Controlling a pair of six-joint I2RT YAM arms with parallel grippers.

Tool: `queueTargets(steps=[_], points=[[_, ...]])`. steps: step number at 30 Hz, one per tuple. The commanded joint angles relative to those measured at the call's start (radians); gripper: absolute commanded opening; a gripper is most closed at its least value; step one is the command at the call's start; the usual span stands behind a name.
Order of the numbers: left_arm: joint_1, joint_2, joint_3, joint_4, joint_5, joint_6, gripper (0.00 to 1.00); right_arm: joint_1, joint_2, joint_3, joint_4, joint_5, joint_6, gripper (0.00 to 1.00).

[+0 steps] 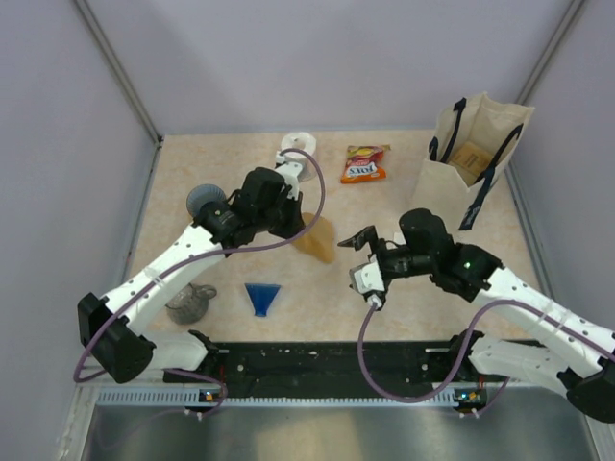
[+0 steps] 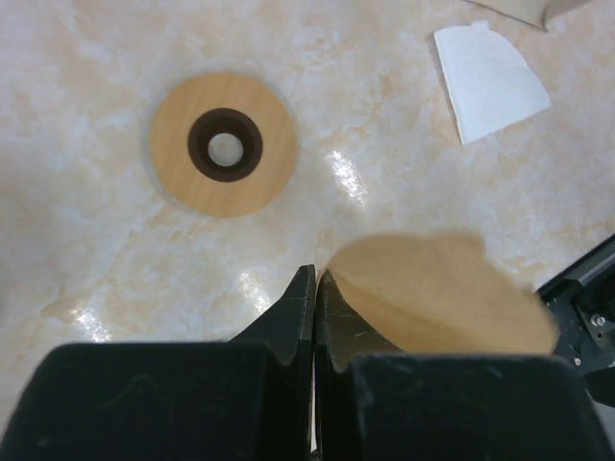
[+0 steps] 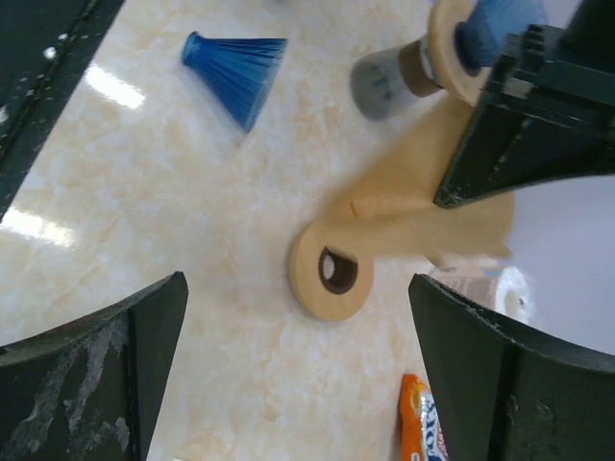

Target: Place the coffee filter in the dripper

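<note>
My left gripper is shut on the edge of a brown paper coffee filter, which hangs well above the table. A dripper with a blue cone, a wooden collar and a grey base stands at the left, apart from the filter. A loose wooden ring with a dark hole lies flat on the table beside the filter. To the right of the filter my right gripper is open, its jaws wide and empty.
A blue ribbed cone lies near the front, with a glass mug to its left. A white paper filter lies on the table. At the back are a white roll, an orange snack bag and a tote bag.
</note>
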Motion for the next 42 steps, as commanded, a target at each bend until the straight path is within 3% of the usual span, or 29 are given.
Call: queueTargets(steps=[1, 10, 21, 26, 32, 42], points=[[0.003, -0.021, 0.023, 0.013, -0.136, 0.014, 0.0, 0.013, -0.095, -0.09, 0.331, 0.073, 0.183, 0.99], [0.005, -0.058, 0.093, -0.048, -0.401, -0.05, 0.0, 0.013, -0.227, -0.239, 0.772, 0.319, 0.601, 0.99], [0.024, -0.14, 0.159, -0.169, -0.84, -0.199, 0.0, 0.015, -0.285, -0.316, 0.852, 0.835, 0.938, 0.99], [0.153, -0.157, 0.187, -0.232, -0.834, -0.268, 0.0, 0.013, -0.287, -0.316, 0.827, 0.901, 0.966, 0.99], [0.374, -0.162, 0.144, -0.177, -0.677, -0.297, 0.0, 0.015, -0.29, -0.33, 0.837, 0.92, 0.958, 0.99], [0.468, -0.216, -0.017, -0.013, -0.601, -0.3, 0.0, 0.013, -0.302, -0.347, 0.861, 0.926, 0.946, 0.99]])
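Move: My left hand already holds the brown coffee filter. The dripper on its glass lies about 25 cm to that hand's left, 8 cm farther out and 7 cm lower. The wooden ring is some 12 cm ahead and 2 cm right, the spare blue dripper 9 cm back and 11 cm left, the glass pitcher 13 cm back and 30 cm left, all near table height. From my right hand the dripper is roughly 40 cm left, 19 cm ahead. I keep the filter's edge pinched and swing my left hand about 25 cm left and a little forward to the dripper, arching up some 9 cm and then easing down about 3, turning some 65 degrees counter-clockwise. My empty right hand, already open, backs off up, forward and to the right, rolling and turning clockwise. ##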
